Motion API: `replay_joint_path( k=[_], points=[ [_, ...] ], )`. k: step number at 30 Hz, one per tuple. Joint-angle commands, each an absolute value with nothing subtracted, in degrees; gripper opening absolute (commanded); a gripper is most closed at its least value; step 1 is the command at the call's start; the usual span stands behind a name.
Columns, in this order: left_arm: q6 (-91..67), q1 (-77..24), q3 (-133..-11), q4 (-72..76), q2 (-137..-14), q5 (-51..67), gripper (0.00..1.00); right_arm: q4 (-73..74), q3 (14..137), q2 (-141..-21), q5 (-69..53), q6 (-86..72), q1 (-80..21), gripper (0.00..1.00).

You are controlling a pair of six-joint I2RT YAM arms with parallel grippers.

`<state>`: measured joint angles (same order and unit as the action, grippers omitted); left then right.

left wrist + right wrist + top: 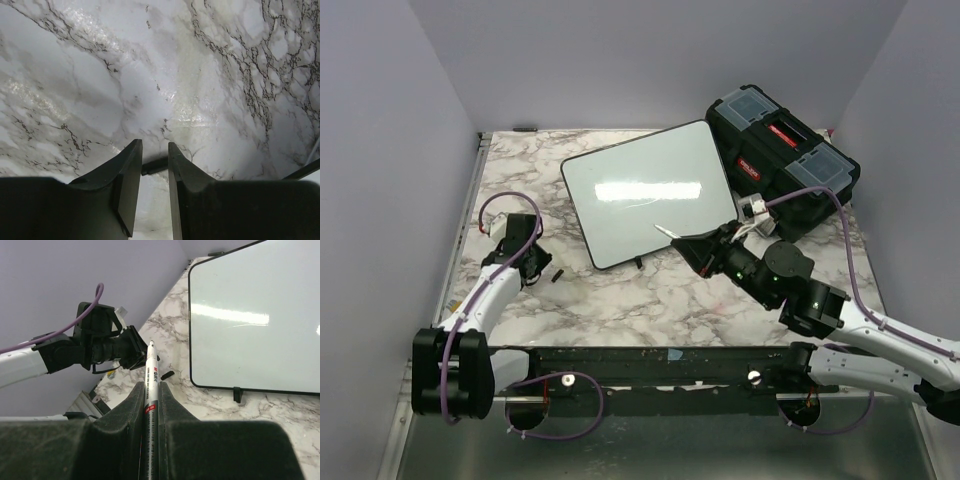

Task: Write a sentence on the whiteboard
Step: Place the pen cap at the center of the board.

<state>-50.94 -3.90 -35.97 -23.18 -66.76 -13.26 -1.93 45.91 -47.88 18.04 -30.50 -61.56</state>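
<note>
The whiteboard [650,190] lies tilted at the back middle of the marble table, and its white face [250,325] shows only glare. No sentence shows on it. My right gripper [695,246] hovers off the board's near right corner, shut on a white marker [151,365] whose tip [662,230] points toward the board's edge. My left gripper [540,264] is low over the table at the left, its jaws [155,146] a little apart and holding nothing. A small black marker cap [154,165] lies loose on the marble just past its fingertips [558,272].
A black plastic toolbox [780,150] with clear lid compartments stands at the back right, touching the board's right corner. The board rests on small black feet [238,394]. Purple walls close in the table on three sides. A dark rail [650,362] runs along the near edge.
</note>
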Motion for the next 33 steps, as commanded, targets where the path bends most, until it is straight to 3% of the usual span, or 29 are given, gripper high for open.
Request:
replay_joint_path(
  k=[1,6,12,17,19,33],
  points=[
    [-49.2,-3.3,-34.6,-20.7,-65.0,-14.4,0.29,-0.1,47.6,-46.6,20.2,-29.5,-61.9,0.01],
    [-48.1,-3.2,-33.9,-20.3,-62.7,-15.5,0.29,2.2,47.8,-46.2,20.3,-29.4,-61.9,0.01],
    [-51.8,-3.0,-30.9,-19.8,-65.1,-11.2,0.18,2.5,47.6,-46.1,20.1,-29.5,-62.0,0.01],
    [-54.3,-3.2,-26.4,-14.7,-66.9,-6.6,0.16,2.9,47.4,-45.7,19.9,-30.0,-61.9,0.01],
    [-54.2,-4.0,-27.0,-14.8,-68.6,-6.5,0.09,3.0,47.2,-45.4,20.0,-30.1,-61.9,0.01],
    [-66.2,-21.8,-36.6,-28.8,-74.0,-11.9,0.04,5.4,46.8,-42.0,21.9,-30.7,-61.9,0.01]
  ],
)
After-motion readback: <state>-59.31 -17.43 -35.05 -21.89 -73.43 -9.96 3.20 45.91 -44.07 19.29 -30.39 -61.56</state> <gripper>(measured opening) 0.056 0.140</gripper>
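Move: The pen cap lies almost under the left fingers, some 4 cm below, about 2 cm back and 2 cm to the right. The whiteboard's near-left corner is about 11 cm to the left hand's right, level with it fore and aft, and the board's left clip some 22 cm right and 2 cm ahead. From the right hand, the cap lies roughly 30 cm left, 7 cm ahead and 30 cm below. Closing, the left fingers dip about 4 cm and slightly back, then sweep right towards the board, dragging the cap. ##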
